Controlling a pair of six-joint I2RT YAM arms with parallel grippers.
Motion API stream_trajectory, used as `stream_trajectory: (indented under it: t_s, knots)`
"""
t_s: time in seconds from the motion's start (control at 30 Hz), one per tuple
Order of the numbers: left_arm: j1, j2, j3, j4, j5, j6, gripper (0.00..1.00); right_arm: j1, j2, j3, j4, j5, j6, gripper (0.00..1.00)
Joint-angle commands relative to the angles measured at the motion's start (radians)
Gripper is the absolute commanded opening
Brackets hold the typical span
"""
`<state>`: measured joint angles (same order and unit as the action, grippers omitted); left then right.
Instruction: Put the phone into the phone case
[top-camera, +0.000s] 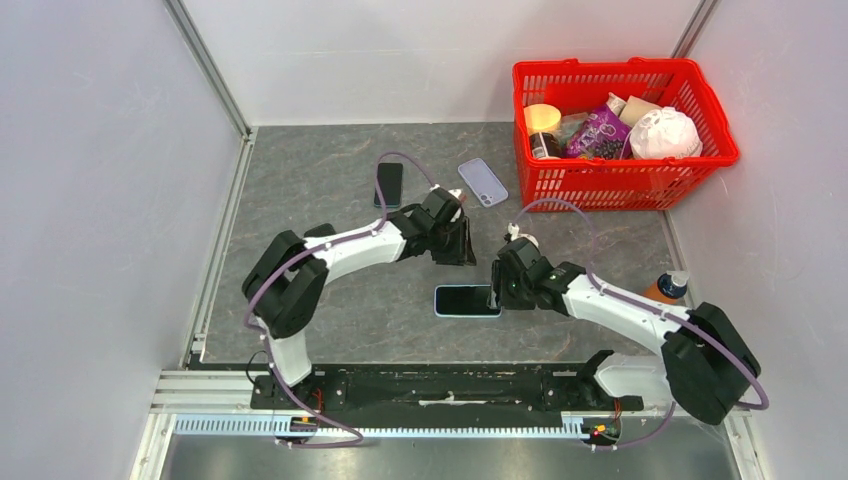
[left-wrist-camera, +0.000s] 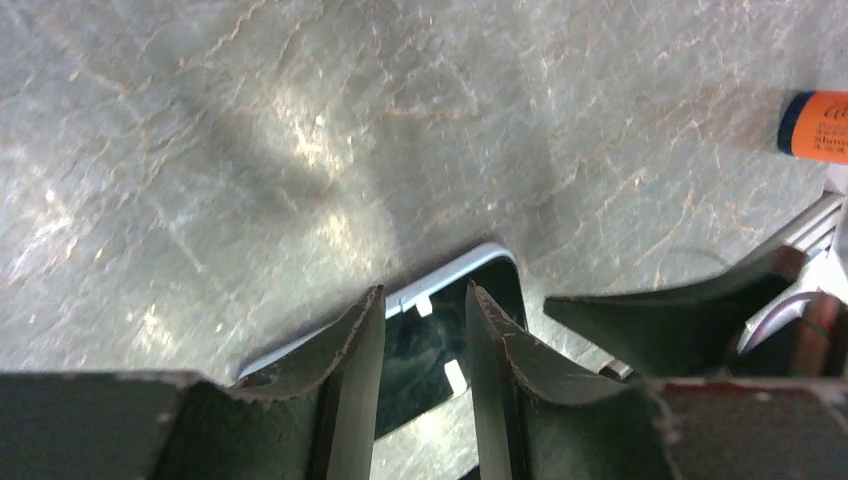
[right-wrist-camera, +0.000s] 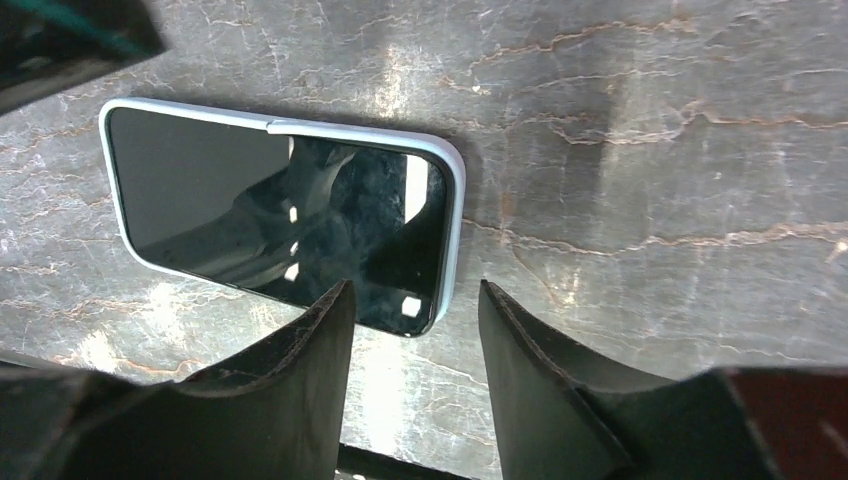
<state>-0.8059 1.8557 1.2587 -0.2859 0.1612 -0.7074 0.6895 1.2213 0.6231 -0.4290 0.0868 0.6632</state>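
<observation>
A phone (top-camera: 467, 300) lies flat, screen up, in the middle of the table. Around its dark screen (right-wrist-camera: 200, 190) runs the pale blue rim of a phone case (right-wrist-camera: 300, 128), with a small step in the rim on the far long side. My left gripper (top-camera: 462, 250) hovers just behind the phone. It is open, and the phone's long edge shows through the gap between its jaws (left-wrist-camera: 425, 295). My right gripper (top-camera: 497, 290) stands open at the phone's right end, its fingers (right-wrist-camera: 415, 290) astride a corner with nothing between them.
A second black phone (top-camera: 389, 185) and a lavender case (top-camera: 483, 181) lie at the back. A red basket (top-camera: 625, 180) holding several items stands at the back right. An orange bottle (top-camera: 668, 288) stands by the right arm. Walls close in on both sides.
</observation>
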Motion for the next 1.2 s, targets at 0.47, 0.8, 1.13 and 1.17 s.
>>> stream_trajectory:
  t_s: [0.47, 0.8, 1.13, 1.17]
  knots:
    - [-0.09, -0.127, -0.253, 0.043, 0.051, 0.027, 0.29, 0.035, 0.152, -0.037, 0.084, -0.084, 0.02, 0.5]
    - [-0.12, -0.036, -0.269, 0.057, 0.026, -0.033, 0.17, 0.174, 0.315, -0.005, 0.12, -0.045, 0.123, 0.43]
    - [-0.12, -0.042, -0.303, 0.037, -0.049, -0.075, 0.14, 0.039, 0.146, -0.004, -0.008, -0.02, 0.124, 0.52]
    - [-0.12, -0.042, -0.302, 0.036, -0.048, -0.075, 0.14, 0.027, 0.136, -0.009, -0.012, -0.028, 0.123, 0.52]
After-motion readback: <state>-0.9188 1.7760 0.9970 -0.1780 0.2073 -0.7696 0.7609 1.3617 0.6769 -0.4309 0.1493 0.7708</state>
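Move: The phone, lying crosswise in its light-blue case, has its middle about 8 cm back, 1 cm left and 5 cm below the left hand. From the right hand it is some 6 cm left, 2 cm ahead and 3 cm down. Flat on the table, the lavender case lies about 19 cm ahead and 3 cm right of the left hand, and the black phone 18 cm ahead and 19 cm left of it. Onto the cased phone's screen come the left fingertips: after a slight rise the hand draws back about 8 cm and sinks some 4 cm, closing its fingers most of the way, then rests them near the screen's middle and stays. The right hand, fingers half open throughout, eases down and left about 2 cm each to straddle the right short end, one finger over the glass, the other beside the rim. ##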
